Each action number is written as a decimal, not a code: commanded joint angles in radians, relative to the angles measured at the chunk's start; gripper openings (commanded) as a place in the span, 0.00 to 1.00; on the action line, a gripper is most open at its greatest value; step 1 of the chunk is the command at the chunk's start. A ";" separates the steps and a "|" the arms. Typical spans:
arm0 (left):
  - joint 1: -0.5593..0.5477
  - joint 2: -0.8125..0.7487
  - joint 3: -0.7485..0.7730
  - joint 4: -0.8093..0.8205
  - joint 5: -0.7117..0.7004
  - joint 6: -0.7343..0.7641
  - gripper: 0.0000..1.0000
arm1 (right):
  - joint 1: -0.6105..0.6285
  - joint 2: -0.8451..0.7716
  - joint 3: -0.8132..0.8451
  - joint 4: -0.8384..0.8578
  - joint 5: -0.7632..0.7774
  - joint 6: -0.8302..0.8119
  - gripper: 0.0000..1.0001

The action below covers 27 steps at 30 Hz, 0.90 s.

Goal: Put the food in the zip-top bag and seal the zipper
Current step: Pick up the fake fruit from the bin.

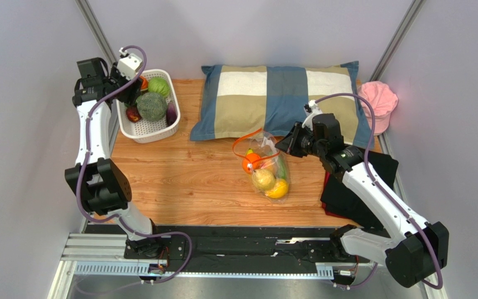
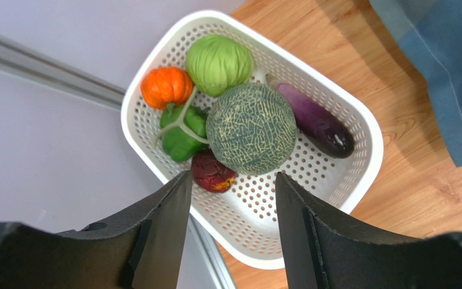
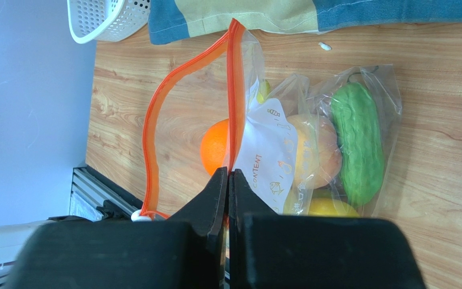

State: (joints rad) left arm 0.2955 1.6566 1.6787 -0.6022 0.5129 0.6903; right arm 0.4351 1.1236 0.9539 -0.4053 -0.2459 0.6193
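The zip-top bag (image 1: 266, 169) lies on the wooden table in front of the pillow, mouth open. It holds an orange, a tan pear (image 3: 319, 150), a green fruit (image 3: 357, 141) and a yellow lemon (image 3: 331, 208), behind a white label (image 3: 266, 158). The zipper (image 3: 155, 120) stands open in a loop. My right gripper (image 3: 228, 175) is shut on one zipper strip beside the orange; it also shows in the top view (image 1: 284, 147). My left gripper (image 2: 232, 178) is open and empty above the white basket (image 2: 373, 135), far from the bag.
The basket (image 1: 154, 132) at the back left holds a melon (image 2: 251, 127), a cabbage (image 2: 218, 63), an eggplant (image 2: 315, 117), a small pumpkin (image 2: 166, 86) and a green pepper (image 2: 179, 137). A checked pillow (image 1: 279, 99), a pink cap (image 1: 378, 99) and a black cloth (image 1: 360, 187) lie back and right.
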 commanded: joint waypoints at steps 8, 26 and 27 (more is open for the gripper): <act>0.093 0.262 0.053 0.012 -0.076 0.018 0.76 | -0.006 -0.035 -0.014 0.039 0.010 -0.027 0.00; 0.093 0.542 0.147 0.177 -0.102 0.276 0.84 | -0.015 0.022 -0.009 0.020 -0.001 -0.035 0.00; 0.093 0.549 0.151 0.186 -0.097 0.281 0.85 | -0.019 0.025 -0.007 0.017 -0.004 -0.035 0.00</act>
State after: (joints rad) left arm 0.3870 2.1773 1.7782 -0.4812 0.4080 0.8948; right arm 0.4282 1.1416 0.9451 -0.4042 -0.2455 0.6041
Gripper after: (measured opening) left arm 0.838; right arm 0.009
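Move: The dark red fake fruit lies in the bin about 9 cm ahead of the left gripper, 9 cm to its left and roughly 22 cm below. The netted melon sits some 4 cm farther out than the fruit and 8 cm to its right; the green pepper is about 8 cm beyond it and 1 cm left, the eggplant 17 cm right and 1 cm farther out. From the right hand the fruit is some 62 cm left, 17 cm ahead and 15 cm lower. Bring the left gripper down about 20 cm into the bin, swinging some 10 cm left early on and easing forward about 6 cm, until its fingertips stand either side of the dark red fake fruit, beside the melon. Tip the fingers some 15 degrees farther down and spread them wider on the way; don't close yet. ##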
